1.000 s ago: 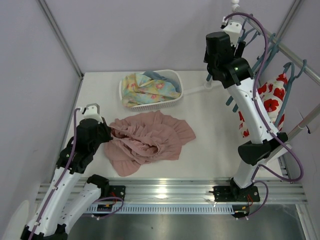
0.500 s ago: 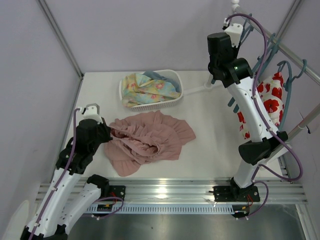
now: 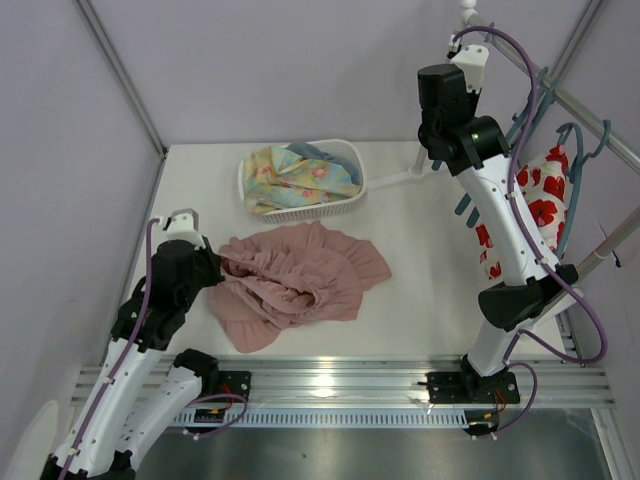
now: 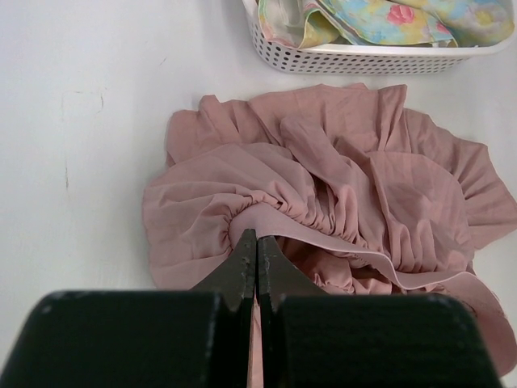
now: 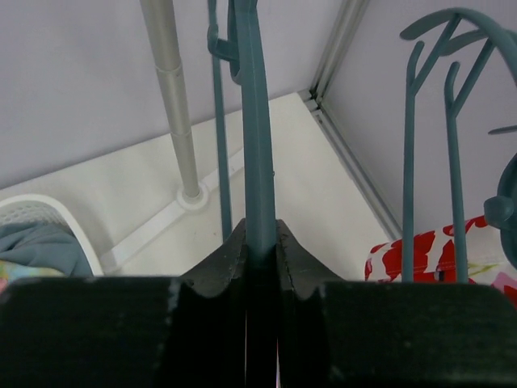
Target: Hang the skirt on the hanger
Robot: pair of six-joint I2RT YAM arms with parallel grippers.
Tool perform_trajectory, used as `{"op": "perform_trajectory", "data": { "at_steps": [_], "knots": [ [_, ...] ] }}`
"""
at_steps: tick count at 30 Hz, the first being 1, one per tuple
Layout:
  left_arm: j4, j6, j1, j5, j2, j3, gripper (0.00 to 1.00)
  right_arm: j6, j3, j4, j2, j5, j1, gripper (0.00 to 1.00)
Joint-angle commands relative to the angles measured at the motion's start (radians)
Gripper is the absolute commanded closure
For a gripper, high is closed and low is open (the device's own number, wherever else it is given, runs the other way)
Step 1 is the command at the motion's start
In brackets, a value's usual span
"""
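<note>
The dusty-pink skirt lies crumpled on the white table in front of the basket. My left gripper is at its left edge, shut on the gathered waistband of the skirt; in the left wrist view the left gripper pinches pink fabric between its fingers. My right gripper is raised at the back right by the rail. In the right wrist view the right gripper is shut on the upright teal bar of a hanger.
A white basket with pastel floral cloth stands behind the skirt. Other teal hangers hang on the slanted rail at the right, one carrying a white cloth with red flowers. The rack's upright pole stands close beside the right gripper.
My right gripper has closed its fingers onto the hanger bar and shifted slightly right. The left gripper and the skirt have not moved.
</note>
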Motion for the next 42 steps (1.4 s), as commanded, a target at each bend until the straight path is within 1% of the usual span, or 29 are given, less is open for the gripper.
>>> {"op": "perform_trajectory", "data": {
  "at_steps": [1, 7, 12, 13, 15, 16, 19, 21, 22, 24, 26, 27, 28, 29, 30, 33, 35, 36, 42],
  "knots": [
    [0.034, 0.008, 0.009, -0.002, -0.007, -0.004, 1.00, -0.041, 0.036, 0.035, -0.044, 0.019, 0.006, 1.00],
    [0.035, 0.008, 0.009, 0.004, -0.003, 0.002, 1.00, -0.090, 0.070, 0.075, -0.044, 0.051, 0.020, 1.00],
    [0.034, 0.006, 0.009, 0.004, -0.002, 0.005, 1.00, -0.119, 0.102, 0.107, -0.048, 0.105, 0.057, 1.00],
    [0.034, 0.006, 0.009, 0.002, -0.002, 0.005, 1.00, -0.129, 0.107, 0.120, -0.051, 0.151, 0.068, 1.00],
    [0.029, 0.006, 0.009, 0.002, -0.005, 0.005, 1.00, -0.175, 0.110, 0.161, -0.059, 0.186, 0.103, 1.00],
    [0.027, 0.006, 0.009, 0.001, -0.008, 0.007, 1.00, -0.179, 0.111, 0.169, -0.059, 0.236, 0.115, 1.00],
    [0.027, 0.006, 0.009, -0.002, -0.014, 0.010, 1.00, -0.224, 0.130, 0.157, -0.059, 0.318, 0.170, 1.00],
    [0.026, 0.006, 0.009, -0.002, -0.016, 0.011, 1.00, -0.219, 0.127, 0.125, -0.065, 0.344, 0.193, 1.00],
    [0.026, 0.006, 0.009, -0.002, -0.014, 0.011, 1.00, -0.190, 0.127, 0.106, -0.070, 0.347, 0.209, 1.00],
    [0.024, 0.005, 0.009, -0.001, -0.016, 0.014, 1.00, -0.131, 0.122, 0.019, -0.079, 0.320, 0.220, 1.00],
    [0.023, 0.005, 0.011, 0.001, -0.019, 0.019, 1.00, -0.020, 0.124, -0.055, -0.093, 0.280, 0.217, 1.00],
    [0.023, 0.006, 0.009, 0.001, -0.022, 0.018, 1.00, 0.017, 0.124, -0.128, -0.097, 0.219, 0.214, 1.00],
    [0.021, 0.008, 0.011, 0.002, -0.023, 0.019, 1.00, 0.091, 0.119, -0.162, -0.102, 0.182, 0.209, 1.00],
    [0.021, 0.009, 0.009, 0.001, -0.022, 0.019, 1.00, 0.122, 0.111, -0.194, -0.117, 0.144, 0.200, 1.00],
    [0.021, 0.014, 0.009, 0.002, -0.019, 0.021, 1.00, 0.142, 0.095, -0.227, -0.130, 0.069, 0.198, 1.00],
    [0.024, 0.020, 0.009, 0.005, -0.011, 0.019, 1.00, 0.189, -0.010, -0.229, -0.203, -0.022, 0.219, 1.00],
    [0.027, 0.020, 0.009, 0.008, -0.007, 0.019, 1.00, 0.195, -0.080, -0.206, -0.263, -0.016, 0.246, 1.00],
    [0.030, 0.020, 0.009, 0.013, -0.003, 0.019, 1.00, 0.199, -0.091, -0.204, -0.278, -0.006, 0.269, 1.00],
    [0.046, 0.019, 0.009, 0.025, 0.000, 0.013, 1.00, 0.255, -0.090, -0.259, -0.355, -0.022, 0.312, 1.00]
  ]
}}
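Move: The right gripper already grips the blue hanger on the rack. From it the skirt lies about 20 cm back, 32 cm left and some 36 cm lower; the basket is about 10 cm ahead, 32 cm left and similarly low. The next empty hangers hang some 10 cm to its right and 2 cm nearer. The skirt's middle is about 15 cm right, 2 cm ahead of and 15 cm below the left gripper. Keep the right gripper shut on the hanger and raise it almost 6 cm to unhook it from the rail, drifting left as it climbs. Then draw it back about 12 cm towards the skirt, turning the hand some 15 degrees counter-clockwise and sinking a few centimetres. Hold the left gripper still, pinching the skirt's waistband. ##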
